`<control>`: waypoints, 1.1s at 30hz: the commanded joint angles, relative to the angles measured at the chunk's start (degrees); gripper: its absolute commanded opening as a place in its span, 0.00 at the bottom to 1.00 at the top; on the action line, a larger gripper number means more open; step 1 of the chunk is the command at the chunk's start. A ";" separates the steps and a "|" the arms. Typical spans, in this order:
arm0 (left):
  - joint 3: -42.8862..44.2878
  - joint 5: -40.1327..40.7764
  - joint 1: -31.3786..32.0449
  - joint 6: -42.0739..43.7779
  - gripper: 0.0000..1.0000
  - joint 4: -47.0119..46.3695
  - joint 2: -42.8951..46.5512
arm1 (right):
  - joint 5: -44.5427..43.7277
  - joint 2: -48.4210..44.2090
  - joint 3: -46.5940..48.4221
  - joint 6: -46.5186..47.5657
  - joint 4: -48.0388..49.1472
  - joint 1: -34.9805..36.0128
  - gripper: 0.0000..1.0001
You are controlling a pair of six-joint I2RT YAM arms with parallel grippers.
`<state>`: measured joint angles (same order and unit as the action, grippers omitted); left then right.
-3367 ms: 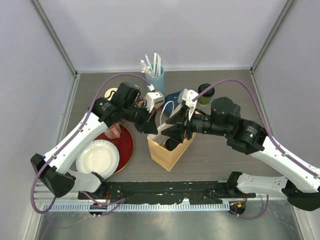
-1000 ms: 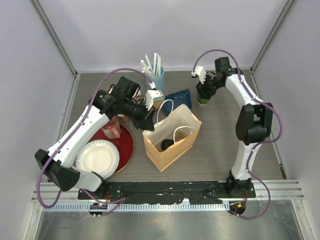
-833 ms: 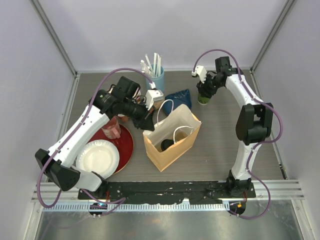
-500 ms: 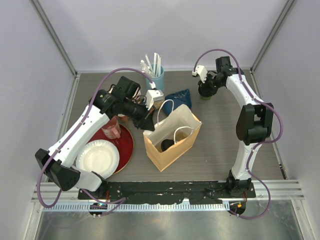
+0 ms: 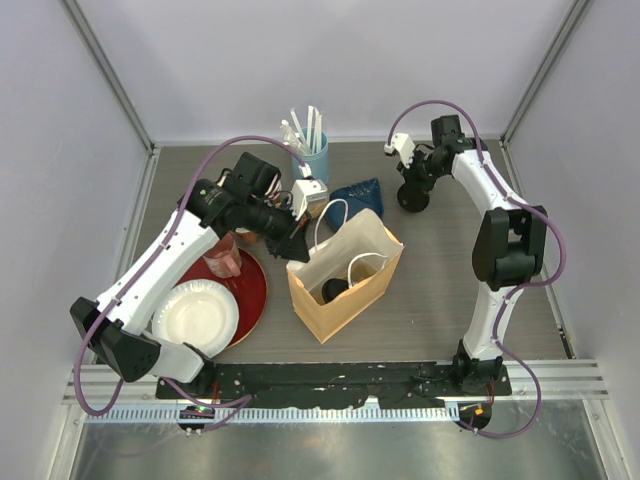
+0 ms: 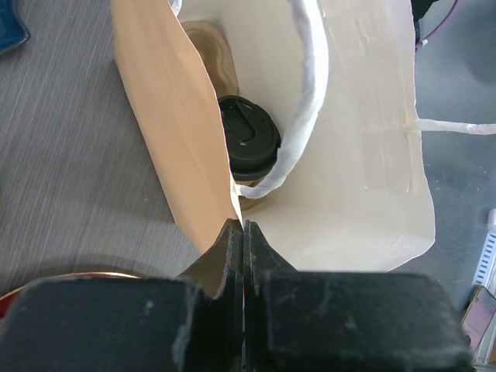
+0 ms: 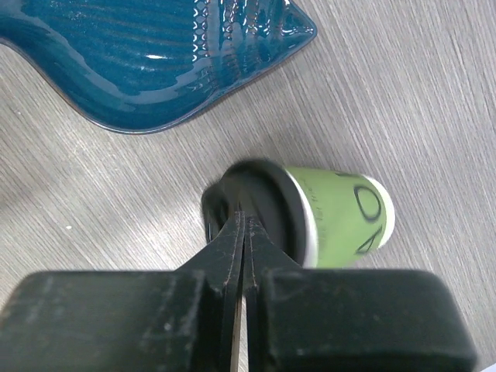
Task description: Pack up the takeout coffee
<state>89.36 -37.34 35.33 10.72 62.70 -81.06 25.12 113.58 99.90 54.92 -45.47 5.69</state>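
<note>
The green-sided takeout coffee (image 7: 341, 213) is tipped over on the table. Its black lid (image 7: 267, 205) is blurred and faces my right gripper (image 7: 242, 218). That gripper is shut, its tips are against the lid, and nothing shows between them. From above, the cup (image 5: 413, 197) is a dark disc just below the right gripper (image 5: 415, 180). The brown takeout coffee (image 6: 248, 143) stands inside the open paper bag (image 5: 372, 262). My left gripper (image 6: 242, 226) is shut on the bag's rim (image 6: 203, 178) and holds it open.
A blue fish-shaped dish (image 7: 155, 62) lies just left of the green cup. At the back stands a blue holder with straws (image 5: 312, 152). A red plate (image 5: 255, 290), a white paper plate (image 5: 195, 315) and a pink mug (image 5: 228, 255) sit at the left.
My right gripper has closed from half open. The green cup has slipped out from under it towards the near right and tipped. The left arm and the bag have not moved.
</note>
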 commanded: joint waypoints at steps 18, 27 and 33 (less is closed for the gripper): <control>2.13 2.70 -0.70 -0.44 0.00 -1.78 0.73 | -13.69 -10.82 -10.84 -23.80 20.67 1.07 0.91; 5.82 8.69 -1.05 3.94 0.00 -1.61 0.37 | -7.56 -11.72 -16.85 -7.87 18.25 3.71 0.87; 5.65 10.71 -1.76 11.42 0.00 1.02 0.81 | -3.51 -3.21 -1.58 12.47 -0.10 3.54 0.88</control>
<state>93.41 -28.38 34.35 16.45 62.72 -81.06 17.85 105.12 86.91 51.24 -33.28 9.54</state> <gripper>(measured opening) 0.009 0.871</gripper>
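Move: The green cup with the black lid is tilted towards the robot, its lid at the right fingertips and its middle about 5 cm ahead, 2 cm right and 5 cm below that hand. The blue tray's middle is roughly 3 cm ahead and 13 cm left. The left hand already pinches the paper bag's rim, the bag's middle being some 12 cm right, 3 cm back and 12 cm down; the green cup is about 28 cm ahead and 30 cm right of it. The green cup's lid comes free as the nearly shut right fingers open wide; the hand turns some 20 degrees clockwise while edging right and up, then draws back about 3 cm, dips, shifts left and turns back, ending slightly up again with the fingers open over the cup. The bag's rim stays pinched in the left hand, which late on pulls it about 4 cm forward, partly left and up. ##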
